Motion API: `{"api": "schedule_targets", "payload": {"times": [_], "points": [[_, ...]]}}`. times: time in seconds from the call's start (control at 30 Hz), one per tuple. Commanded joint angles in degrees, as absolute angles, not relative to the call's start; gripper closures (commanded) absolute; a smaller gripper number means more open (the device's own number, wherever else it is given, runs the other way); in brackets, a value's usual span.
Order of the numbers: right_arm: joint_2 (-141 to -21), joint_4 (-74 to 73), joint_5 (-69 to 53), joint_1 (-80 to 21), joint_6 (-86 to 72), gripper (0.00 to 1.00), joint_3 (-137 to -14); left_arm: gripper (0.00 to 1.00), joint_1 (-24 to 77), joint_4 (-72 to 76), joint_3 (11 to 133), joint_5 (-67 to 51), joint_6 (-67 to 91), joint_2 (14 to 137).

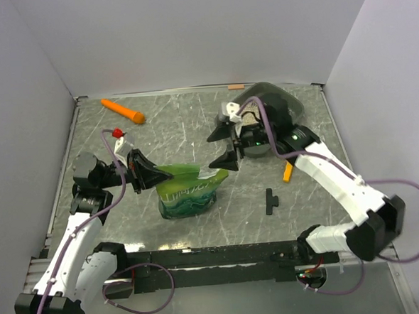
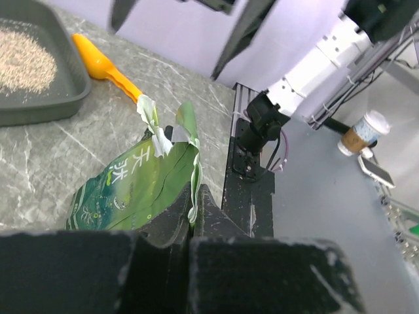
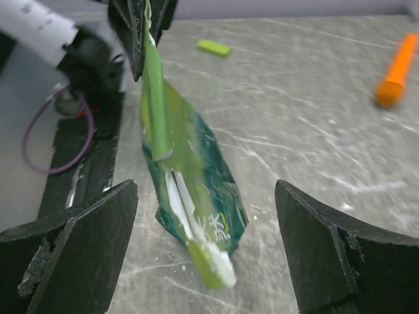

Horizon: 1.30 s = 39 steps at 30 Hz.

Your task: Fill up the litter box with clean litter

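Observation:
The dark grey litter box (image 1: 277,99) stands at the back right, partly behind my right arm. In the left wrist view the litter box (image 2: 62,85) holds a patch of pale clean litter (image 2: 23,59). A green glossy bag (image 1: 190,190) stands mid-table with its torn top toward the right. My left gripper (image 1: 150,176) is shut on the bag's left edge, and the bag (image 2: 141,180) is pinched flat between the fingers (image 2: 171,212). My right gripper (image 1: 223,146) hangs open just off the bag's right tip. The bag (image 3: 190,176) sits between and beyond its fingers (image 3: 85,242), untouched.
An orange scoop (image 2: 105,65) lies beside the litter box, its handle (image 1: 287,172) showing by my right arm. An orange cone-shaped object (image 1: 123,111) lies at the back left. A small black part (image 1: 270,201) is near the front. A paper cup (image 2: 363,131) stands off the table.

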State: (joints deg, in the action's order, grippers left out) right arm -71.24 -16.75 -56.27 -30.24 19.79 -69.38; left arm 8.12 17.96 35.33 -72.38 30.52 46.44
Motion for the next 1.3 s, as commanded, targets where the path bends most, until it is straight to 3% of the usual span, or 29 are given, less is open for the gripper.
{"api": "schedule_targets", "payload": {"times": [0.0,0.3,0.53,0.63,0.67,0.7,0.77,0.8,0.83,0.93,1.0,1.07,1.27], "points": [[-78.12,-31.54,-66.27,-32.78,37.43,0.08,-78.39,0.99,9.23,26.11,35.16,-75.32,28.48,42.45],[-85.51,-37.36,-65.58,-40.86,41.49,0.08,-83.76,0.99,10.11,19.78,36.12,-73.13,23.91,41.57],[-87.71,-25.15,-61.45,-46.84,33.41,0.13,-79.37,0.99,10.20,18.54,36.04,-71.02,22.94,40.08],[-90.61,-23.38,-59.60,-47.81,29.63,0.40,-81.12,0.99,10.20,19.16,35.60,-70.32,23.73,39.03],[-92.27,-23.55,-58.55,-47.99,29.10,0.92,-81.99,0.99,10.20,18.55,35.77,-69.62,23.47,38.76],[-92.89,-23.47,-56.97,-48.08,28.31,1.00,-83.57,0.99,10.20,17.76,35.95,-68.91,22.94,38.50],[-93.51,-23.73,-52.66,-48.16,27.34,1.00,-84.72,0.93,10.28,12.35,37.69,-62.46,21.45,37.53],[-93.08,-22.51,-51.17,-48.25,26.29,1.00,-84.47,0.85,10.20,9.96,38.40,-58.75,19.62,37.01],[-92.55,-19.98,-50.20,-48.25,24.80,1.00,-84.20,0.66,10.20,6.80,39.28,-54.97,18.73,36.13],[-90.27,-16.36,-45.27,-48.25,21.55,1.00,-85.25,0.52,10.20,-5.95,44.02,-33.72,16.79,35.33],[-89.83,-15.82,-41.41,-48.34,20.31,1.00,-87.96,0.51,10.20,-13.14,47.01,-19.95,17.40,34.98],[-89.65,-15.56,-38.43,-48.43,18.90,1.00,-89.99,0.51,10.20,-16.94,48.42,-13.83,18.36,34.19],[-89.74,-17.04,-28.75,-49.83,17.93,1.00,-97.99,0.50,10.20,-16.71,44.14,-10.63,21.09,27.87]]}}
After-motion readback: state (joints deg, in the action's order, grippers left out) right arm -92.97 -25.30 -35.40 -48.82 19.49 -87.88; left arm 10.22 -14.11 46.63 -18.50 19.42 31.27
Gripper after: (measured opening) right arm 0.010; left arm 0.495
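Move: The litter bag's top edge, its left end still pinched by the left gripper, has its middle about 7 cm to the right of that gripper. From the open right gripper this middle lies roughly 6 cm back, 7 cm to the left and 6 cm lower. Also from the right gripper, the litter box sits some 30 cm ahead, 21 cm to the right and 25 cm down, and the black clip about 8 cm back, 20 cm to the right and 27 cm down. Bring the right gripper left, back and down, about 10 cm left in all, until the bag's top edge is between its open fingers, and pinch it shut while the left gripper keeps its hold. Then draw the pinched edge forward some 7 cm, rising slightly. As that pull begins, open the left gripper, let go of the bag and swing away left, forward and up, turning counter-clockwise about 50 degrees. ##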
